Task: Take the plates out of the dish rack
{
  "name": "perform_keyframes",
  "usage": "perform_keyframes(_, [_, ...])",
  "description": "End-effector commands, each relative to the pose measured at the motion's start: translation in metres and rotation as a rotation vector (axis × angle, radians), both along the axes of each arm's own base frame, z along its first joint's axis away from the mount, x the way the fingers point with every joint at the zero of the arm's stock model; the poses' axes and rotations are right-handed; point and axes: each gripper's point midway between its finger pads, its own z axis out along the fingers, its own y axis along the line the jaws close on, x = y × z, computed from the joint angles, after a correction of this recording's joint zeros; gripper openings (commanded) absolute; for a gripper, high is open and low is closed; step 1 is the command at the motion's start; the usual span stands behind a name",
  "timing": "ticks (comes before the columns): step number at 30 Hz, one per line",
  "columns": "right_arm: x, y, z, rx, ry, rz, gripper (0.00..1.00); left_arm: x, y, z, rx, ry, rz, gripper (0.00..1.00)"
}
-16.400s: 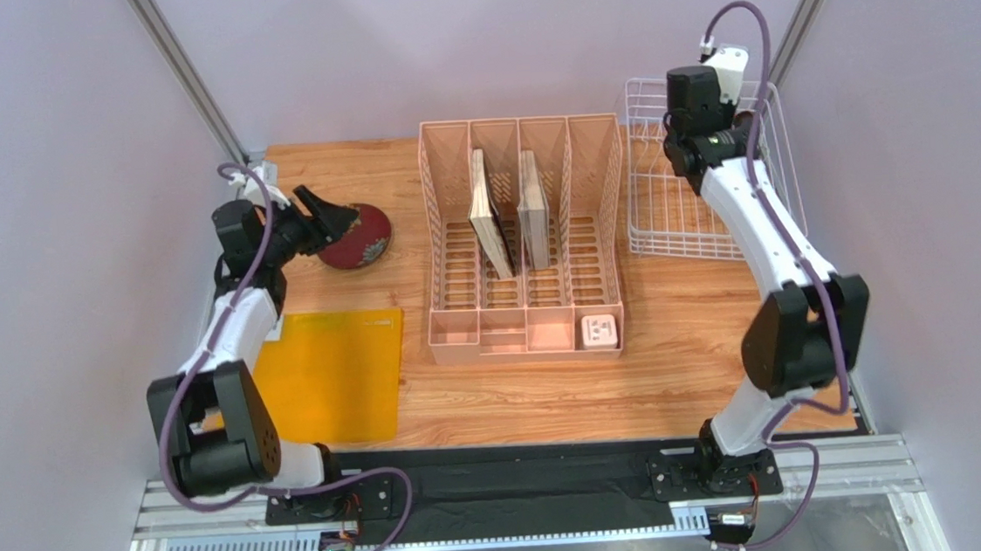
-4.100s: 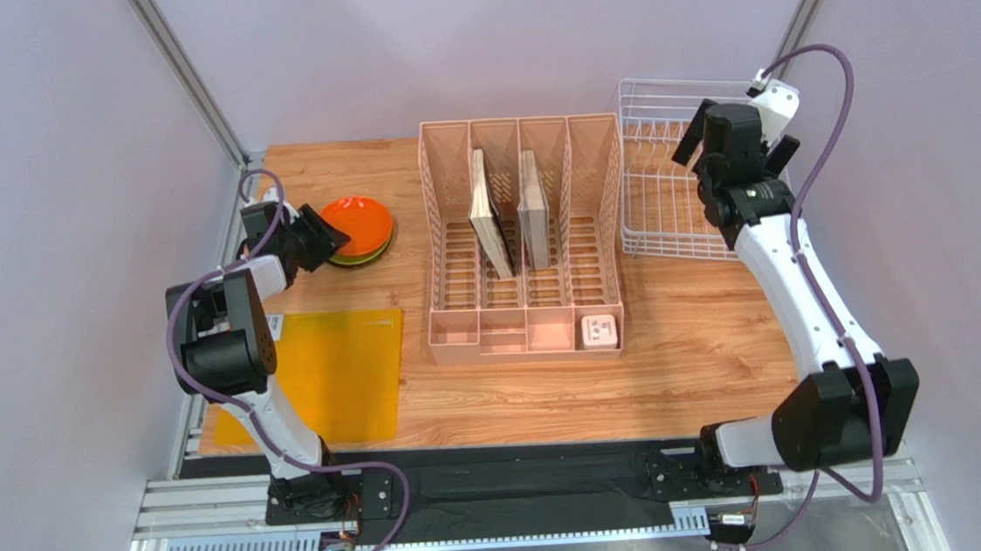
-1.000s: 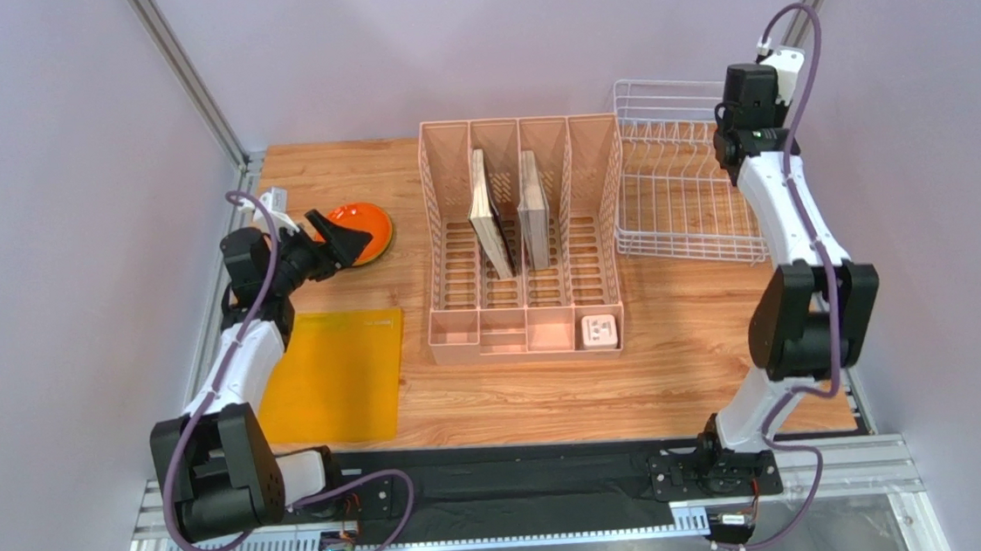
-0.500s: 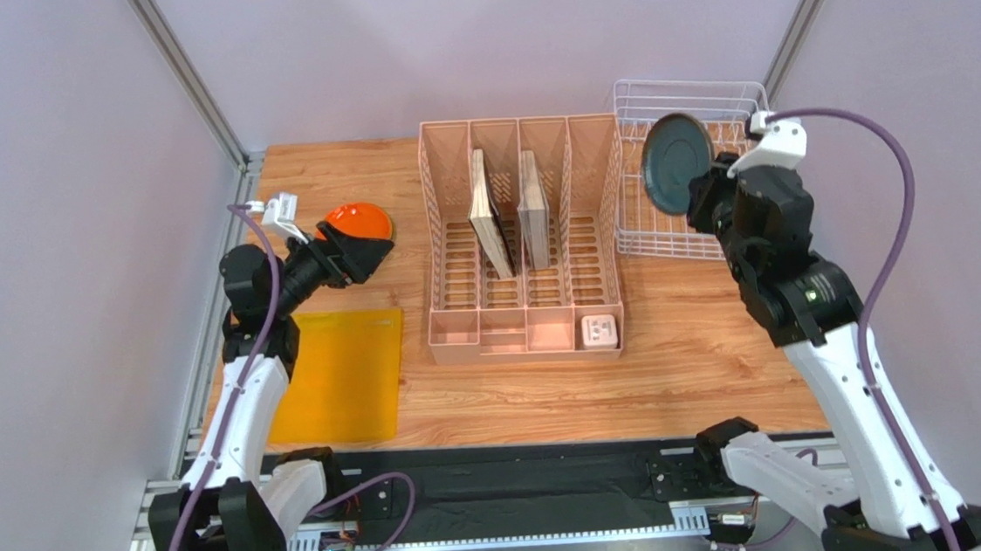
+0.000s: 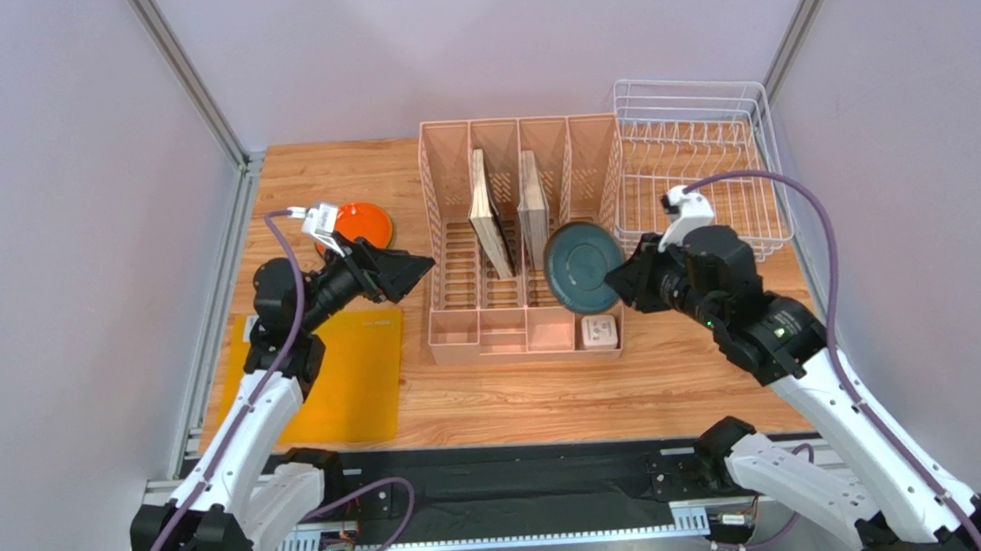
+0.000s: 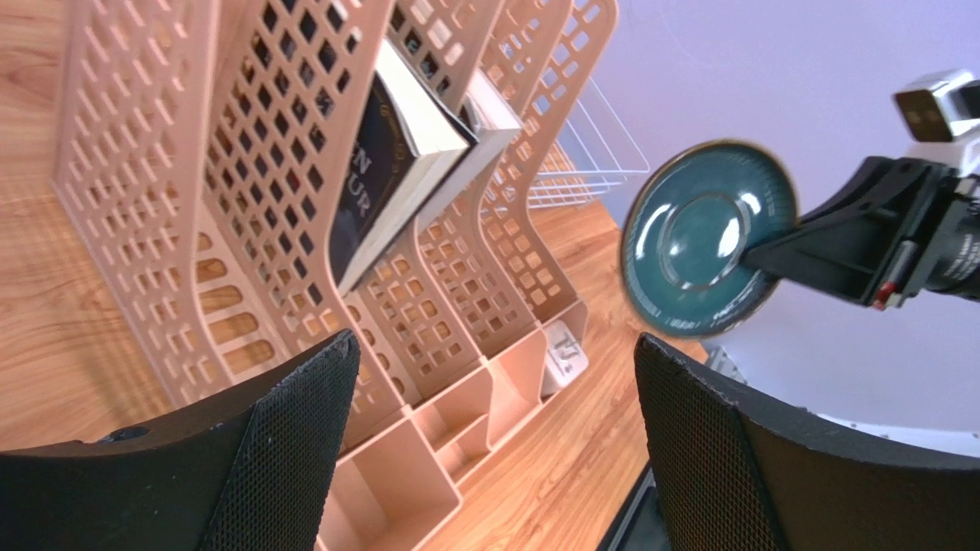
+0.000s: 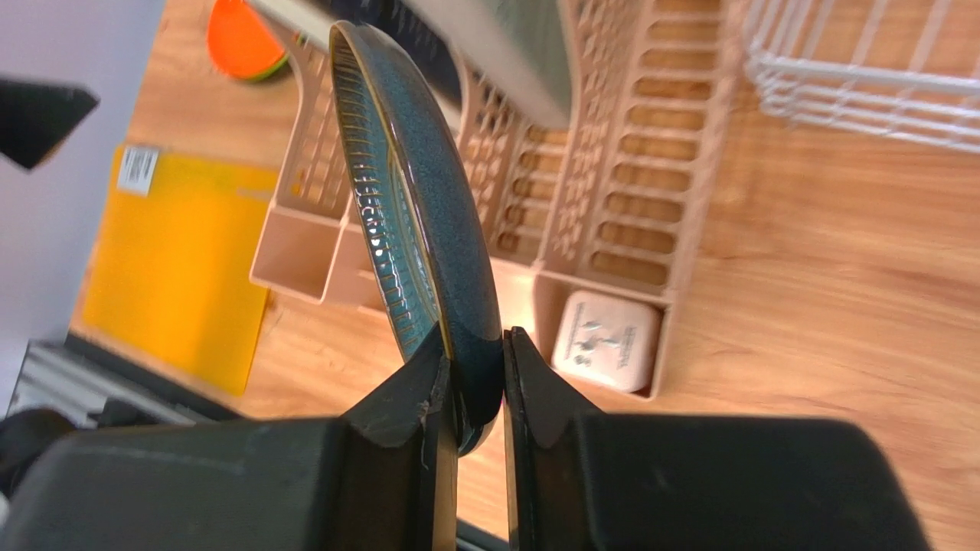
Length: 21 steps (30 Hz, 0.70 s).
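My right gripper is shut on the right rim of a dark grey-teal plate, held upright on edge in the air in front of the pink organizer. In the right wrist view the black fingers clamp the plate on both faces of its rim at the gripper. My left gripper stands open and empty, pointing right toward the plate. An orange plate lies on a stack at the back left, behind the left arm. In the white wire dish rack at the back right, only wire and tines show.
The pink slotted organizer fills the table's middle, with two books leaning in it and a small white box in a front compartment. A flat yellow mat lies at the front left. Grey walls close both sides.
The right arm has carried the teal plate from over the dish rack down and left to the organizer's front. The left gripper has left the orange plate, swung right and opened wider.
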Motion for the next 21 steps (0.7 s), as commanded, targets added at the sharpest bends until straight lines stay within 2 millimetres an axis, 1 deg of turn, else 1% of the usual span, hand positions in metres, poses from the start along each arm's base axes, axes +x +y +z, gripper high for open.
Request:
perform_keyframes(1, [0.003,0.049,0.026,0.143,-0.079,0.118,0.00,0.000,-0.014,0.010,-0.020,-0.053,-0.005,0.93])
perform_keyframes(3, [0.001,0.062,0.026,0.153,-0.077,0.152,0.00,0.003,-0.018,0.007,-0.020,-0.049,0.000,0.93])
perform_keyframes(4, [-0.002,0.074,0.026,0.157,-0.078,0.187,0.00,0.000,-0.023,0.007,-0.019,-0.052,-0.016,0.93])
perform_keyframes(5, [0.002,0.076,0.026,0.151,-0.085,0.173,0.00,0.002,-0.026,0.004,-0.017,-0.045,-0.019,0.93])
perform_keyframes(7, [0.000,0.093,0.029,0.159,-0.088,0.215,0.00,0.000,-0.033,0.002,-0.020,-0.045,-0.029,0.93])
perform_keyframes(9, [-0.001,0.104,0.030,0.170,-0.090,0.241,0.00,0.003,-0.037,-0.003,-0.025,-0.040,-0.027,0.93])
perform_keyframes(13, [0.001,0.128,0.034,0.213,-0.099,0.306,0.00,0.001,-0.046,-0.009,-0.027,-0.036,-0.040,0.93])
perform_keyframes(14, [0.001,0.132,0.035,0.223,-0.100,0.320,0.00,0.001,-0.047,-0.009,-0.033,-0.039,-0.042,0.93])
perform_keyframes(16, [0.005,0.139,0.038,0.235,-0.118,0.335,0.00,-0.003,-0.051,-0.014,-0.051,-0.023,-0.063,0.92])
perform_keyframes(17, [0.005,0.142,0.040,0.241,-0.124,0.345,0.00,-0.004,-0.052,-0.009,-0.071,-0.047,-0.070,0.92])
perform_keyframes(19, [0.009,0.149,0.044,0.259,-0.143,0.356,0.00,-0.008,-0.053,-0.017,-0.104,-0.019,-0.080,0.92])
perform_keyframes(21, [0.008,0.156,0.045,0.280,-0.140,0.381,0.00,-0.013,-0.055,-0.010,-0.149,-0.048,-0.100,0.91])
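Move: I hold the dark plate by its rim in my right hand, its middle roughly 4 cm ahead and 4 cm left of that hand. My left hand's open fingers wait some 28 cm to the right hand's left and 4 cm farther out; the white box lies about 3 cm ahead and 18 cm below. From my left hand the plate is about 24 cm right, nearly level, and the left book some 11 cm right, 13 cm ahead. I sweep my right hand about 13 cm left, sinking a little early on, swinging it nearly 20 degrees counter-clockwise and keeping the pinch on the plate's rim, to bring the plate to my left hand. Meanwhile my left hand goes some 5 cm right to meet it, then also sinks 3–4 cm, fingers staying wide open; the far rim comes close to them, with no touch to be seen. ##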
